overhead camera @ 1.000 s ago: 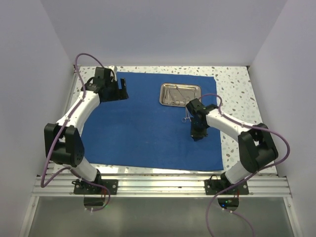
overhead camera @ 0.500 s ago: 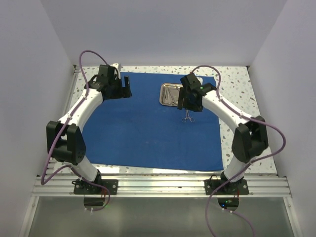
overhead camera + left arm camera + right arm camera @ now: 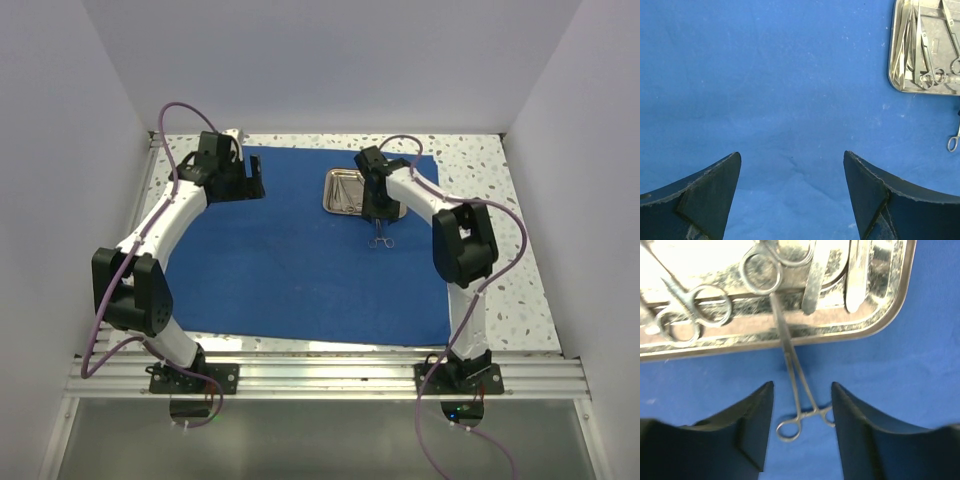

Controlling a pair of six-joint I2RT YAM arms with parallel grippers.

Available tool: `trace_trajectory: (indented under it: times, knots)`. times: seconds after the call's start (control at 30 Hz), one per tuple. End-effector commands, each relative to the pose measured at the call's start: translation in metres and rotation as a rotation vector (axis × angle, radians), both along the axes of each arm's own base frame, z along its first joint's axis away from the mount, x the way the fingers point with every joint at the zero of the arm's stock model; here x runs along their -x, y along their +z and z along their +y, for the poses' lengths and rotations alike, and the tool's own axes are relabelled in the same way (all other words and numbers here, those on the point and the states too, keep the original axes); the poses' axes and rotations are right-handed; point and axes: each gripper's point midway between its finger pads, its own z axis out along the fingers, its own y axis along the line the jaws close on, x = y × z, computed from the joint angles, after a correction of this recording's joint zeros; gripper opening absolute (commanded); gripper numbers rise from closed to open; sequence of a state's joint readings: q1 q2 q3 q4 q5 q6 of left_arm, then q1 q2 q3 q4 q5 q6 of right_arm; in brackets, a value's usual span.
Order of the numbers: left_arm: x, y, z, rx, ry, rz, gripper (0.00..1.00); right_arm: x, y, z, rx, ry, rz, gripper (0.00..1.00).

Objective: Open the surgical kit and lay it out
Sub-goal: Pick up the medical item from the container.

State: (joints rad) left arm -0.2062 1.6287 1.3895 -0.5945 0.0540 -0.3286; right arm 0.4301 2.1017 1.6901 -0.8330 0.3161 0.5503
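The royal-blue drape (image 3: 290, 250) lies spread flat over the table. The steel tray (image 3: 332, 192) sits on its far right part and holds several silver instruments (image 3: 690, 310). One ring-handled forceps (image 3: 380, 239) lies on the cloth with its tips over the tray's near rim (image 3: 850, 330). My right gripper (image 3: 378, 208) hovers open over it, and its rings (image 3: 790, 430) lie between the fingertips in the right wrist view (image 3: 802, 384). My left gripper (image 3: 250, 178) is open and empty over the far left of the drape (image 3: 792, 160). The tray (image 3: 927, 82) also shows in the left wrist view.
Speckled tabletop (image 3: 480, 190) shows to the right of and behind the drape. White walls close in the left, right and back. An aluminium rail (image 3: 320, 375) runs along the near edge at the arm bases.
My right arm swung from the near right of the drape back to the tray's near edge. The forceps on the cloth stayed put. The left gripper shifted slightly.
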Motion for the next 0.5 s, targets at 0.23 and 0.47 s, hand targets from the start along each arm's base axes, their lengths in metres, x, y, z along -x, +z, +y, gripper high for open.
trace_trajectory:
  times: [0.23, 0.47]
  knots:
    - [0.0, 0.014, 0.002, -0.022, -0.014, -0.032, 0.87, 0.004, -0.044, -0.006, -0.003, -0.018, 0.054, 0.39]
    - [-0.001, 0.013, -0.002, -0.007, -0.021, -0.027, 0.87, 0.002, -0.018, -0.011, -0.007, -0.013, 0.014, 0.0]
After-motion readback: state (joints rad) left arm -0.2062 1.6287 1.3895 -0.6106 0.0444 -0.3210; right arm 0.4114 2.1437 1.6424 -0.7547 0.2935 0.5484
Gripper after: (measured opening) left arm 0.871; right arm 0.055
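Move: The medical item, a ringed clamp with its tip in the tray and its rings back on the blue cloth, lies almost straight below the right hand, about 3 cm down and its middle 1 cm back. The tray's middle is some 9 cm ahead and 4 cm left, 4 cm below. In it a flat handle lies roughly 10 cm ahead, 2 cm right. From the left hand the clamp is level ahead, some 33 cm right and 14 cm below. The clamp's shank, just outside the tray's near rim, is what the right hand sinks onto: it drops about 3 cm with hardly any sideways travel, then stays down while its half-open fingers shut, pinching the shank from both sides near the pivot. The wrist keeps its steep downward tilt. ##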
